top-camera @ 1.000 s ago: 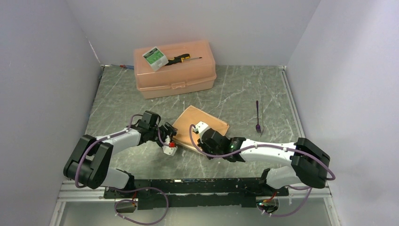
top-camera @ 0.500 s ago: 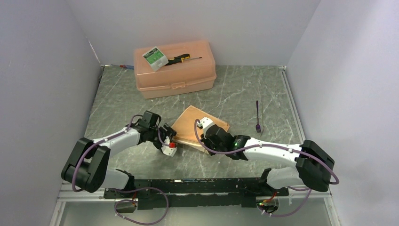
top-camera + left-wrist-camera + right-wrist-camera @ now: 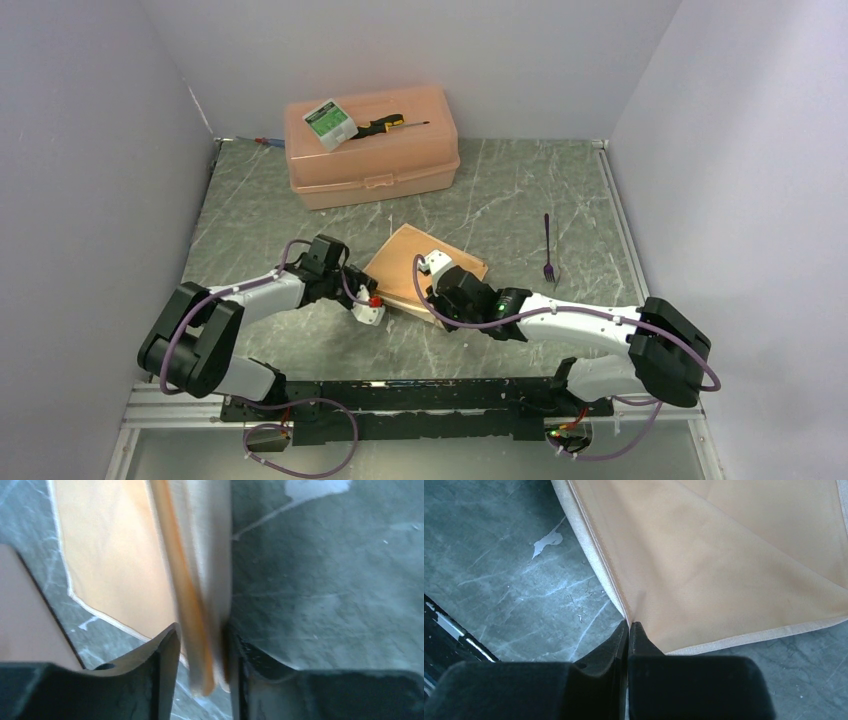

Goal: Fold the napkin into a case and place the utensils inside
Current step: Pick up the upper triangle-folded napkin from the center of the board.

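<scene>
The peach-orange napkin point(image 3: 405, 258) lies folded flat on the marble table between my two arms. My left gripper point(image 3: 371, 309) is at its near-left edge. In the left wrist view a raised, blurred fold of the napkin point(image 3: 200, 605) stands between the jaws of the left gripper point(image 3: 202, 655), which are still apart, with a thin gap on the left side. My right gripper point(image 3: 432, 268) is pinched shut on the napkin point(image 3: 724, 555) at its near edge, fingertips together at the hem point(image 3: 629, 625). One purple-blue fork point(image 3: 549, 252) lies to the right, apart from the cloth.
A rigid peach plastic box point(image 3: 400, 165) stands at the back of the table. On its lid lie a black-and-yellow screwdriver point(image 3: 388, 125) and a small green-and-white carton point(image 3: 330, 122). Grey walls close in the left, right and back sides.
My left gripper is still at the napkin's near-left edge and its jaws have narrowed around the fold. The right gripper crept slightly forward, still shut on the cloth.
</scene>
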Controlling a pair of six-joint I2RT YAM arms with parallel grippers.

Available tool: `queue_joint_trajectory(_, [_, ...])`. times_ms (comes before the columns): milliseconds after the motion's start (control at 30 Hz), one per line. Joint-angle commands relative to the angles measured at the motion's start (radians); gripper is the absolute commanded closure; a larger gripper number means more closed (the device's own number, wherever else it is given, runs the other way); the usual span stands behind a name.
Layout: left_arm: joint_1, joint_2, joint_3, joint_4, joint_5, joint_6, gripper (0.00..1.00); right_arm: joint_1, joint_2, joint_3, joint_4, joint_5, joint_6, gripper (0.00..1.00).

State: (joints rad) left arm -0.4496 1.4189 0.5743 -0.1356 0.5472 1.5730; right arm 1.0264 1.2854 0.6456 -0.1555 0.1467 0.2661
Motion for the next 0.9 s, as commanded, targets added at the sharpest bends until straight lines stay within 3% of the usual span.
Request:
queue_joint_trajectory(0, [-0.008,0.02,-0.047,-0.094,-0.053,-0.031,0.66,-0.002,-0.034,0.0,0.036,-0.003,0.016,0.97])
queue_joint_trajectory(133, [-0.007,-0.002,-0.042,-0.098,-0.05,-0.049,0.85,-0.001,-0.052,-0.022,0.052,-0.005,0.011,0.68])
queue_joint_trajectory(200, [-0.008,-0.004,-0.037,-0.106,-0.052,-0.062,0.88,0.002,-0.049,-0.025,0.06,-0.016,0.003,0.45])
queue_joint_trajectory(333, [-0.008,-0.01,-0.045,-0.107,-0.059,-0.059,0.9,0.045,-0.01,-0.006,0.053,0.014,-0.031,0.24])
queue_joint_trajectory(500, [-0.008,-0.004,-0.03,-0.12,-0.065,-0.077,0.93,0.118,0.052,0.025,0.031,0.056,-0.099,0.14])
queue_joint_trajectory(867, [-0.006,0.019,0.062,-0.226,-0.044,-0.162,0.95,0.181,0.143,0.08,-0.005,0.134,-0.183,0.14])
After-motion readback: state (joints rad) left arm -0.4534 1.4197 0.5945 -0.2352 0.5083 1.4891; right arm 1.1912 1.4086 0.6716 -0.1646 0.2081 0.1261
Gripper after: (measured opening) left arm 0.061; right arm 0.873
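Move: The napkin's left corner stands between the left hand's half-open fingers, within about 1 cm back, left and below. The right fingers still pinch the napkin beside its near corner, which lies roughly 2 cm back and 2 cm lower, level sideways. From the right hand, the white paint mark is some 8 cm left, 1 cm back and 6 cm below; the fork is about 22 cm right, 9 cm farther out and 5 cm below. The napkin's left corner is pinched as the left fingers shut on it, that hand sinking about 1 cm and easing slightly back and to the left. Meanwhile the right fingers open wide and let go at the near corner, then that hand dips back about 4 cm and down 3 cm, a little leftward, turning some 15 degrees with its left side dropping, so the open fingers straddle the corner. ##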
